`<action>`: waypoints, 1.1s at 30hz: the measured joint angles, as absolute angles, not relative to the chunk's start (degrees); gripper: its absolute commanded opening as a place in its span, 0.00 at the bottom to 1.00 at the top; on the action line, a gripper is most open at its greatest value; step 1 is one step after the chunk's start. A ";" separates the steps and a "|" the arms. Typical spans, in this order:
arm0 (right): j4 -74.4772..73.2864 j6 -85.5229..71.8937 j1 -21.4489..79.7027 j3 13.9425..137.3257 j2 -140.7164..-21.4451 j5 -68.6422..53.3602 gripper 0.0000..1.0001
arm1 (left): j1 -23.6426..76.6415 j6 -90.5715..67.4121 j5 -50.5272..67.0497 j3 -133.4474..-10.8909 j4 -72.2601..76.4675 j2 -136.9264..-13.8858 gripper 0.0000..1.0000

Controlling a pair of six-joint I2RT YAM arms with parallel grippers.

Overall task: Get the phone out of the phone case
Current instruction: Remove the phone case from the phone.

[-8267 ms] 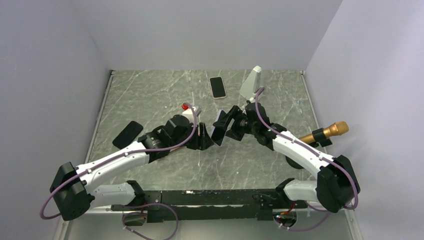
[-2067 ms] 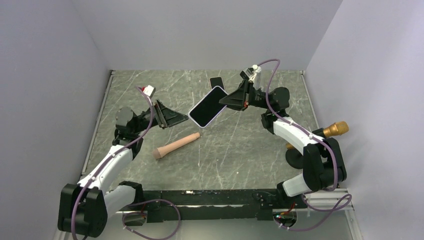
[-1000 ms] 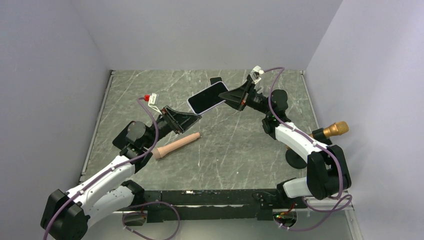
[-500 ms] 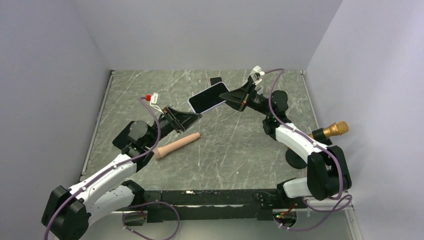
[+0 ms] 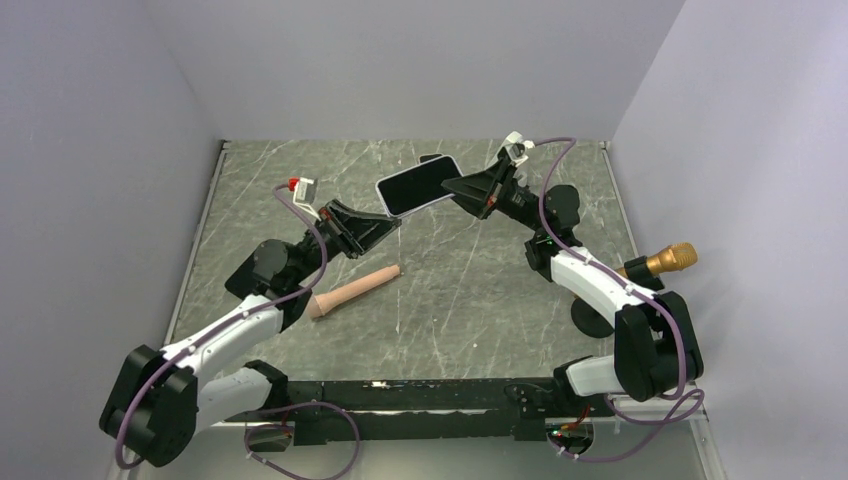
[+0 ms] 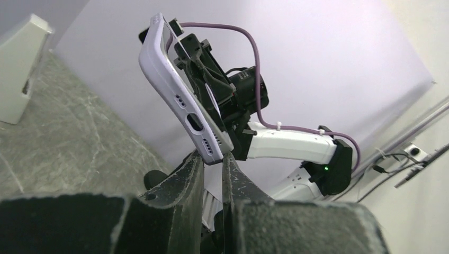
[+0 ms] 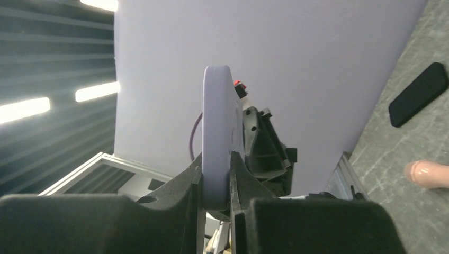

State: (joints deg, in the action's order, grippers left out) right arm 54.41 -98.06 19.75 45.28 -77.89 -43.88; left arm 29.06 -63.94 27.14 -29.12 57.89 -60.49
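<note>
The phone (image 5: pixel 418 185), dark screen up, sits in a lilac phone case (image 6: pixel 180 90) and hangs in the air over the back middle of the table. My right gripper (image 5: pixel 462 188) is shut on the case's right end; the right wrist view shows the case edge (image 7: pixel 216 132) pinched between the fingers of the right gripper (image 7: pixel 216 159). My left gripper (image 5: pixel 393 222) reaches up from the left. In the left wrist view the left gripper (image 6: pixel 212 156) has its fingertips pressed on the case's lower corner by the port holes.
A pink tapered handle (image 5: pixel 355 291) lies on the marble table (image 5: pixel 470 300) below the left gripper. A black phone (image 5: pixel 432 160) lies at the back behind the held one. A gold microphone (image 5: pixel 660 263) stands at the right. A white block (image 6: pixel 21 69) sits on the table.
The right gripper tilted the cased phone up and toward the back. The left gripper rose to the case's lower corner and its jaws closed from wide apart onto it.
</note>
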 measured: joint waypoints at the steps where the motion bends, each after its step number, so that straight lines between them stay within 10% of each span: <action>1: 55.24 -99.00 19.88 45.25 -77.91 -43.70 0.00 | 28.23 -64.84 28.53 -28.95 60.07 -61.45 0.00; 14: 60.64 -104.40 20.58 45.23 -79.00 -44.01 0.00 | 26.48 -71.66 32.34 -26.70 66.57 -63.48 0.01; 22: 62.57 -104.77 20.67 45.23 -79.75 -44.42 0.00 | 26.85 -66.52 31.03 -31.42 43.75 -54.22 0.51; 33: 53.69 -96.71 20.67 45.36 -75.31 -46.65 0.00 | 26.59 -57.91 31.03 -34.39 13.69 -41.19 0.71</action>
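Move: The cased phone, screen up, is in the right hand's grip, its middle about 6 cm left of that hand, level front to back and 1 cm above. From the left hand, whose fingers are shut on the case's near left corner, that middle is roughly 6 cm ahead, 5 cm right and 2 cm up. The peach stick lies about 12 cm left of the left hand, 2 cm back and 32 cm below; the white phone is 37 cm ahead, 10 cm right and 33 cm below. The case's near left corner stays pinched at first while the right hand, still gripping the other end, lifts about 1.5 cm and eases back. The left fingers then open wide and let go of the corner, and the left hand backs away about 3 cm, also drifting left and down, tilting some 15 degrees; the right hand comes back another centimetre with the phone. ##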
